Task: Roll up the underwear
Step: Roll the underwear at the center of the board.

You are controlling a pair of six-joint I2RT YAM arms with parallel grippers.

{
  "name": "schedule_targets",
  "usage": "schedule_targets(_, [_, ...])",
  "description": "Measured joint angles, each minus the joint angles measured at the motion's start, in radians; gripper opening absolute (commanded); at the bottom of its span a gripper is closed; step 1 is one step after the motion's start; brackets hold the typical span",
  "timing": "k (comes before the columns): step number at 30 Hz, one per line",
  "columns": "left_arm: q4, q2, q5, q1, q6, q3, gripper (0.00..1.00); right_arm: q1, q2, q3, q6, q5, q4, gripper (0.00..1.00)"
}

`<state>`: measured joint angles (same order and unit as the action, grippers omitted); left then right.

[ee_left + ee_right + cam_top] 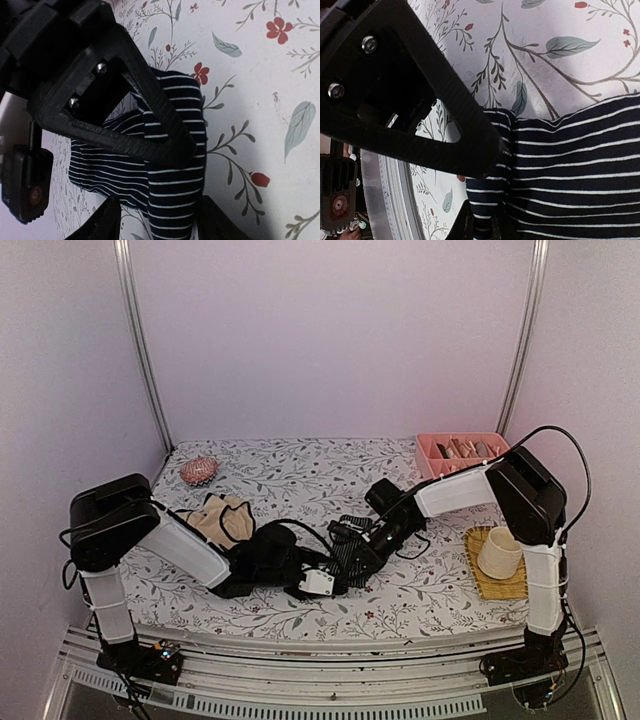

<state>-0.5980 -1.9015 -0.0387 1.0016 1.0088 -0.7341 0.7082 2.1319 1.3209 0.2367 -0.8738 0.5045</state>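
The navy striped underwear lies at the middle of the table, between both grippers. My right gripper is shut on a narrow folded edge of this underwear. My left gripper stands open around a thicker fold of the same cloth. Its right finger touches the fold, and bare table shows between the fold and its left finger. The other gripper's black finger lies across the cloth just above. The beige underwear lies crumpled at the left, beside the left arm.
A reddish-pink lumpy ball sits at the back left. A pink tray with items stands at the back right. A cream cup rests on a yellow mat near the right arm. The table's metal front rail runs close by.
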Motion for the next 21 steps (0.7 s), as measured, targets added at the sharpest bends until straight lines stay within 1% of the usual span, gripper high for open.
schedule_targets(4, [-0.027,-0.015,0.011,0.0,0.019,-0.003,0.49,-0.002,0.004,0.002,0.011,-0.003,0.007,0.08])
schedule_targets(13, [-0.039,-0.013,-0.023,0.001,0.054,0.012,0.5,-0.011,0.011,0.008,0.015,-0.015,0.012,0.09])
schedule_targets(15, [-0.038,-0.012,-0.033,0.001,0.06,0.014,0.49,-0.012,0.011,0.008,0.015,-0.015,0.013,0.08])
schedule_targets(17, [-0.036,-0.012,-0.04,0.001,0.064,0.014,0.41,-0.015,0.013,0.01,0.015,-0.016,0.014,0.08])
schedule_targets(19, [-0.026,-0.012,-0.046,0.001,0.066,0.012,0.3,-0.016,0.015,0.013,0.015,-0.019,0.018,0.08])
schedule_targets(21, [-0.004,-0.016,-0.047,0.002,0.066,0.002,0.29,-0.016,0.016,0.014,0.015,-0.02,0.02,0.08])
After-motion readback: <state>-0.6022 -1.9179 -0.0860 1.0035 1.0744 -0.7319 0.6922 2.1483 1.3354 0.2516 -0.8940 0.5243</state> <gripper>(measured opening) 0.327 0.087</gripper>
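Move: The near end of the striped underwear is a short roll lying left to right, with its middle about 2 cm to the right of the left hand and roughly 1 cm below it, already between the half-open fingers. From the right hand, which holds it pinched, that middle is some 2 cm to the left. The flat part stretches forward, its middle about 8 cm ahead of the left hand and 3 cm right; the beige underwear sits around 16 cm ahead and 22 cm left. Bring the left gripper back about 1 cm over the rolled near end, sinking slightly at the last, and close its fingers from about half open to a third open around the roll. Turn the wrist only some 5 degrees clockwise. Keep the right gripper in place, still shut on the roll beside it. ##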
